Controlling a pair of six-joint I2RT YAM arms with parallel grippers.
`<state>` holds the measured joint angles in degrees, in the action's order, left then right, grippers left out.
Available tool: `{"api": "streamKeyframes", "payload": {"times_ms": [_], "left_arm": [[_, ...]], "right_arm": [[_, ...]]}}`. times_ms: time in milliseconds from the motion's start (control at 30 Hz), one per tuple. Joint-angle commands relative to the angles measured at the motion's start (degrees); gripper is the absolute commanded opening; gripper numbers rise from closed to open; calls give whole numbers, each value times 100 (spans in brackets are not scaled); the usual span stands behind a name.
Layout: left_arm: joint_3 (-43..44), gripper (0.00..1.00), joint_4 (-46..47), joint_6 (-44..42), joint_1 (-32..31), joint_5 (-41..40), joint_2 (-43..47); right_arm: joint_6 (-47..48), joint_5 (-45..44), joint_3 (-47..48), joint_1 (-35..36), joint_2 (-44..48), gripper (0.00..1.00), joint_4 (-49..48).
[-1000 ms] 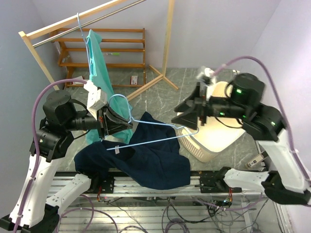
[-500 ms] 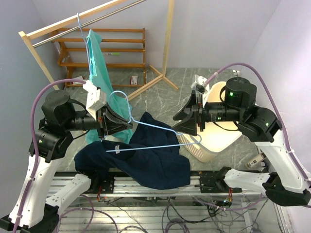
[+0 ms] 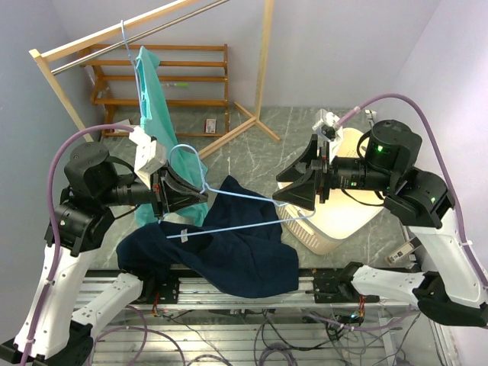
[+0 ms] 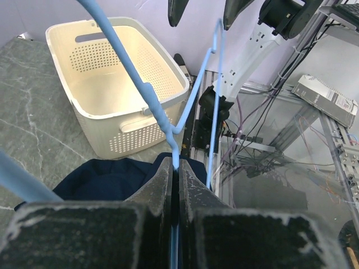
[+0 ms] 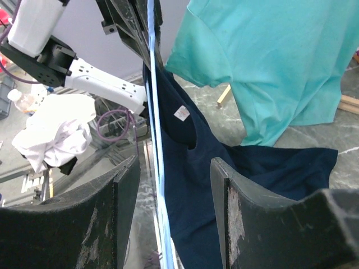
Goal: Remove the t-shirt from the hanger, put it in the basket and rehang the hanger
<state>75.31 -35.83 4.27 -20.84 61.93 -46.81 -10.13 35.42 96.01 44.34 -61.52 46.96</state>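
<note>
A navy t-shirt [image 3: 229, 244] lies heaped on the table's near edge, below a light blue wire hanger [image 3: 252, 200]. My left gripper [image 3: 200, 196] is shut on the hanger near its neck and holds it in the air; in the left wrist view the blue wire [image 4: 175, 168] runs between the closed fingers. My right gripper [image 3: 284, 200] is open at the hanger's right end, with the wire [image 5: 157, 168] between its spread fingers, not touching either. The navy shirt [image 5: 224, 185] shows beyond. The hanger's lower bar passes over the shirt's neck area; whether the shirt still hangs on it I cannot tell.
A teal t-shirt [image 3: 156, 114] hangs on a blue hanger from the wooden rack's bar [image 3: 152, 30] at the back left. A cream laundry basket [image 3: 343, 217] stands right of the navy shirt. A wooden shelf [image 3: 175, 76] stands against the back wall.
My right gripper swung toward the hanger's right end, then eased back right a little, staying open around the wire. The left gripper and hanger have barely moved.
</note>
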Motion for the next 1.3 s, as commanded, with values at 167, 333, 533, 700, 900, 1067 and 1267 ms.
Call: {"api": "streamKeyframes", "payload": {"times_ms": [167, 333, 533, 700, 900, 1067, 1267], "left_arm": [[97, 7, 110, -35, -17, -55, 45], [60, 7, 354, 126, -17, -152, -1], [144, 7, 629, 310, -17, -184, -116], [291, 7, 716, 384, -16, -252, -287], [271, 10, 916, 523, -21, -904, -277], [55, 63, 639, 513, -17, -1827, 48], [-358, 63, 401, 887, -17, -3482, 862]], "right_arm": [[-191, 568, -111, -1, -46, 52, -300], [-134, 789, -234, -2, -45, 52, -240], [-48, 799, -314, -4, -91, 51, -152], [-12, 921, -465, 0, -147, 28, -181], [-25, -267, -292, 0, -169, 0, 180], [100, -1677, 96, -4, 128, 0, 1063], [-18, -2682, 432, -5, 512, 0, 1870]]}}
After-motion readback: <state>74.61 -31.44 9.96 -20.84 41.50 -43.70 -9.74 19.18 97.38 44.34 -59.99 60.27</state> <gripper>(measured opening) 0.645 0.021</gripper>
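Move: The hanger's right shoulder wires run through the right hand's open fingers, about 1 cm back, 1 cm left and 2 cm below its hand point. The left hand still grips the hanger's neck, with that shoulder some 16 cm to its right, 1 cm ahead and about level. From the left hand, the navy t-shirt's body hangs roughly 25 cm below, 7 cm right and 3 cm ahead. The right hand sinks about 3 cm and shuts its fingers on the hanger's right shoulder, then draws it some 5 cm to the right and a few centimetres forward, turning about 20 degrees clockwise. The left hand first carries the neck about 3 cm forward while keeping its pinch, then opens wide to let go and keeps moving forward and slightly left, turning about 20 degrees counter-clockwise. ##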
